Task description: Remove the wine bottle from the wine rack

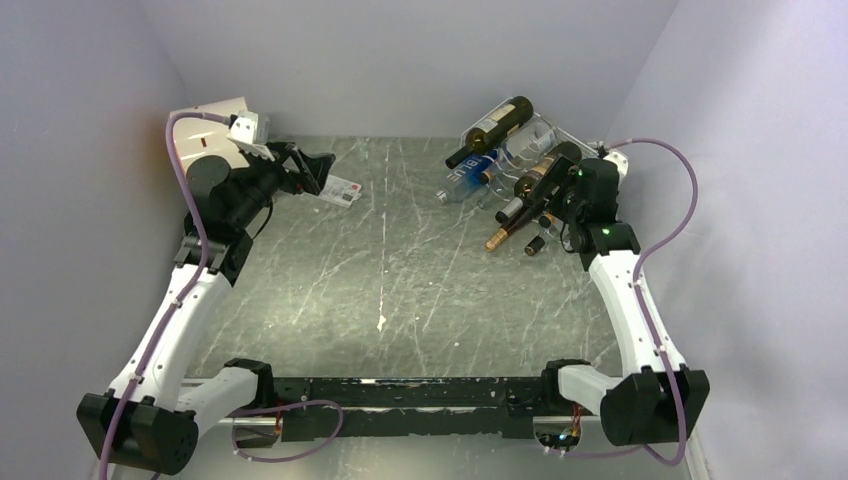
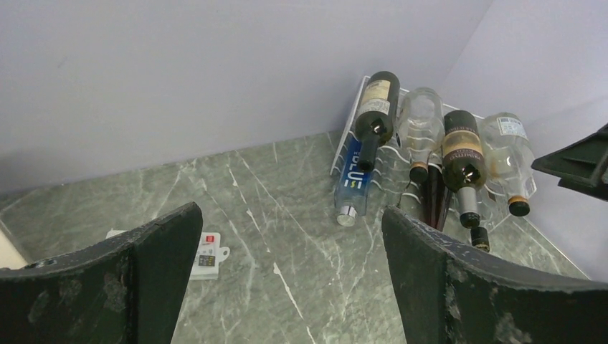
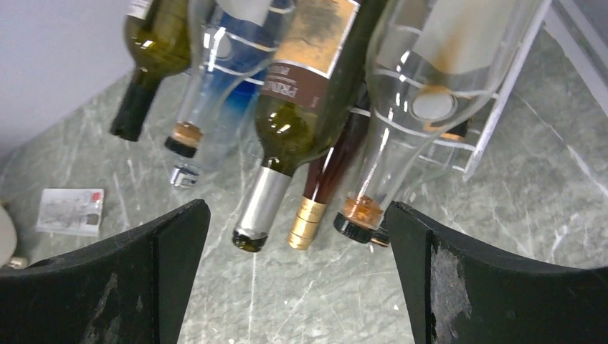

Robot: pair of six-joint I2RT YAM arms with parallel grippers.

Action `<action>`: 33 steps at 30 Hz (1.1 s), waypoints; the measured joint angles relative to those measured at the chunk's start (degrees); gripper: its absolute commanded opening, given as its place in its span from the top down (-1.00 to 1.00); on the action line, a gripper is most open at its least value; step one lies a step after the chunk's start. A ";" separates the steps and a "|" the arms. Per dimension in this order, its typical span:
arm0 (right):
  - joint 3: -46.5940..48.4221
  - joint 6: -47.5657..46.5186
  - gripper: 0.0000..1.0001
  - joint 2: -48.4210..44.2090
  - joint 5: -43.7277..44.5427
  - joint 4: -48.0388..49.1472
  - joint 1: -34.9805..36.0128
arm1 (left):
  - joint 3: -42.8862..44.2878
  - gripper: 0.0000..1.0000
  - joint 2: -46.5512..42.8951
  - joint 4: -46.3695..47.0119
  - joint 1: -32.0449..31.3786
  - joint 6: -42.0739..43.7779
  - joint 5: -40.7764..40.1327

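The white wire wine rack (image 1: 560,135) stands in the back right corner, holding several bottles with their necks towards the table's middle. A dark green wine bottle (image 1: 492,128) lies on top at the left. A green wine bottle with a brown label (image 3: 305,93) and a silver foil neck lies in the middle. A clear bottle (image 3: 423,86) lies to its right. My right gripper (image 3: 297,218) is open just short of the necks, touching none. My left gripper (image 1: 318,170) hangs open at the back left, far from the rack (image 2: 343,136).
A blue-tinted bottle (image 2: 353,175) lies at the rack's lower left, its cap on the marble table (image 1: 400,280). A small white card (image 1: 342,190) lies near the left gripper. Walls close in behind and on both sides.
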 measured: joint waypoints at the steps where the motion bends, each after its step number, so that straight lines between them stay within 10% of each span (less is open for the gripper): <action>1: 0.00 0.22 -0.99 0.59 0.17 -0.26 -0.20 | 0.00 -0.98 0.24 0.02 -0.09 -0.04 0.17; 33: -18.01 16.50 -0.27 8.98 -17.55 23.50 -13.68 | 0.00 -0.98 3.48 0.17 -0.48 -1.44 2.56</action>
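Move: Below the open right hand, some 11 cm down, about 3 cm ahead and 3 cm to its right, lies the neck of the clear wine bottle at the right end of the rack's upper row. The brown-labelled bottle's middle is roughly 10 cm ahead of the hand, 5 cm left and 10 cm down; a gold-capped bottle in the lower row is about 3 cm ahead, 4 cm left and 19 cm down. From the left hand, that clear neck lies some 50 cm right, 3 cm ahead and 23 cm below. Sinking about 10 cm onto the clear bottle's neck, the right hand first slides some 3 cm to the right, then eases forward while its left side rolls up by roughly 25 degrees. Its fingers close by about a third in the later half, coming to straddle the corked neck without yet being shut on it. The open left hand sinks about 2 cm. ##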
